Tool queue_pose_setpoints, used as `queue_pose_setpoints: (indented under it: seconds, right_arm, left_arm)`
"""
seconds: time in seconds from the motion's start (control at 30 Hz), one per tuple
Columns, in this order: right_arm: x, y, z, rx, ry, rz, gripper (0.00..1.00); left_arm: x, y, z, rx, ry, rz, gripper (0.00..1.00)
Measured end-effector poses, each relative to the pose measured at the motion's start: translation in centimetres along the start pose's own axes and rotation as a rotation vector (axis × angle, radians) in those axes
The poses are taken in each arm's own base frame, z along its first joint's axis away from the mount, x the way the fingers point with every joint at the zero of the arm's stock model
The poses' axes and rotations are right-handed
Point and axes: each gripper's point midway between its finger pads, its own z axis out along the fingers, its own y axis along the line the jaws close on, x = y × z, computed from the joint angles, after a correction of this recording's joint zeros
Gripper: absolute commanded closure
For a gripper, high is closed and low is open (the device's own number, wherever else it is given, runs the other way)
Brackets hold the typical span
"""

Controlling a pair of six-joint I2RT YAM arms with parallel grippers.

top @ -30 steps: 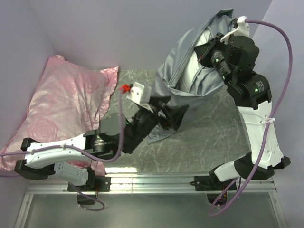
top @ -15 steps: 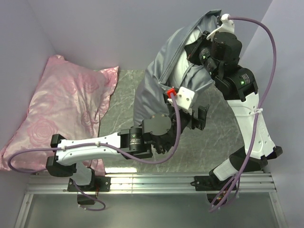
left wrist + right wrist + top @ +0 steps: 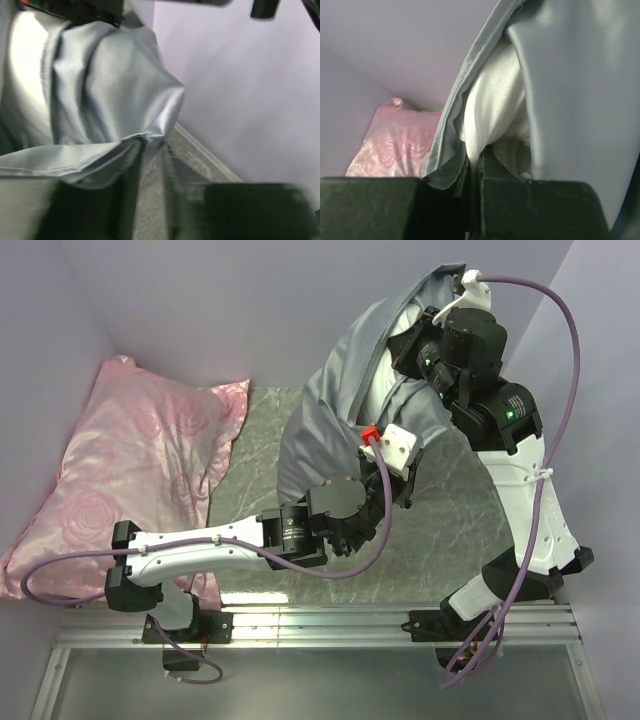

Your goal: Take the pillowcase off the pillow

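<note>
My right gripper (image 3: 420,342) (image 3: 479,150) holds the bundle high at the back right, shut on a fold of the white pillow (image 3: 495,110). The shiny grey-blue pillowcase (image 3: 330,410) (image 3: 570,75) still wraps the pillow and hangs down to the table. Its hem lies over my right gripper's left finger. My left gripper (image 3: 404,480) (image 3: 150,147) is at the pillowcase's lower right corner (image 3: 150,136). Its jaws are narrowed but open, with a strip of table showing between them and the corner at their tips. The left wrist view is blurred.
A pink rose-patterned pillow (image 3: 140,470) (image 3: 395,145) leans in the left corner. Lilac walls (image 3: 250,310) close in the back and both sides. The marble tabletop (image 3: 460,520) lies under the arms. A metal rail (image 3: 320,625) runs along the near edge.
My left arm swung right, from the pillowcase's lower left to its lower right corner, and its jaws narrowed. My right arm carried the bundle a little left, then held still.
</note>
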Motion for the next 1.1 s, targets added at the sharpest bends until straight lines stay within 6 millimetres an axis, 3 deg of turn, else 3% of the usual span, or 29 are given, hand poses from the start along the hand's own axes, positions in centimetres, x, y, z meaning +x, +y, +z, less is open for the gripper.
queue_pose_setpoints:
  seconds: [0.07,0.13,0.43,0.67,0.9,1.1]
  right_arm:
    - [0.0,0.0,0.0,0.001,0.001,-0.003,1.00]
    - [0.1,0.1,0.0,0.001,0.002,-0.007,1.00]
    - [0.1,0.5,-0.3,-0.003,0.014,-0.027,1.00]
    - [0.2,0.4,-0.9,0.003,0.028,-0.049,1.00]
    - [0.3,0.2,-1.4,0.013,0.045,-0.065,1.00]
    - [0.4,-0.4,-1.8,0.032,0.055,-0.086,1.00]
  left_arm:
    - [0.5,-0.4,0.1,0.025,0.007,-0.004,0.93]
    - [0.7,-1.0,0.1,0.057,0.008,-0.016,0.99]
    - [4.9,-3.5,-1.0,0.240,0.095,-0.032,0.99]
    - [9.1,-1.4,-3.4,0.273,0.190,-0.090,1.00]
    - [13.0,-0.1,-4.3,0.242,0.262,-0.127,0.99]
    - [14.8,1.6,-5.0,0.197,0.291,-0.185,0.99]
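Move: The gray pillowcase's mouth edge is right at the left hand's half-open fingertips, about 1 cm ahead and 1 cm to its right, at the same height. The white pillow end lies some 18 cm ahead, 2 cm left and 4 cm above that hand; the pillowcase's hanging body is roughly 12 cm ahead, 10 cm left and 10 cm below. From the right hand, already pinching that pillow end at its tips, the mouth edge lies some 17 cm back, 3 cm right and 5 cm below. Back and to the right at first, by about 3 cm each, the left hand shuts its fingers on the hem of the pillowcase's mouth. It then pulls the hem down, ending some 15 cm lower with a slight return to the left, while the wrist turns clockwise and tips downward, 15 degrees or so each. The right hand keeps its pinch on the white pillow end up high, easing back under 2 cm. ##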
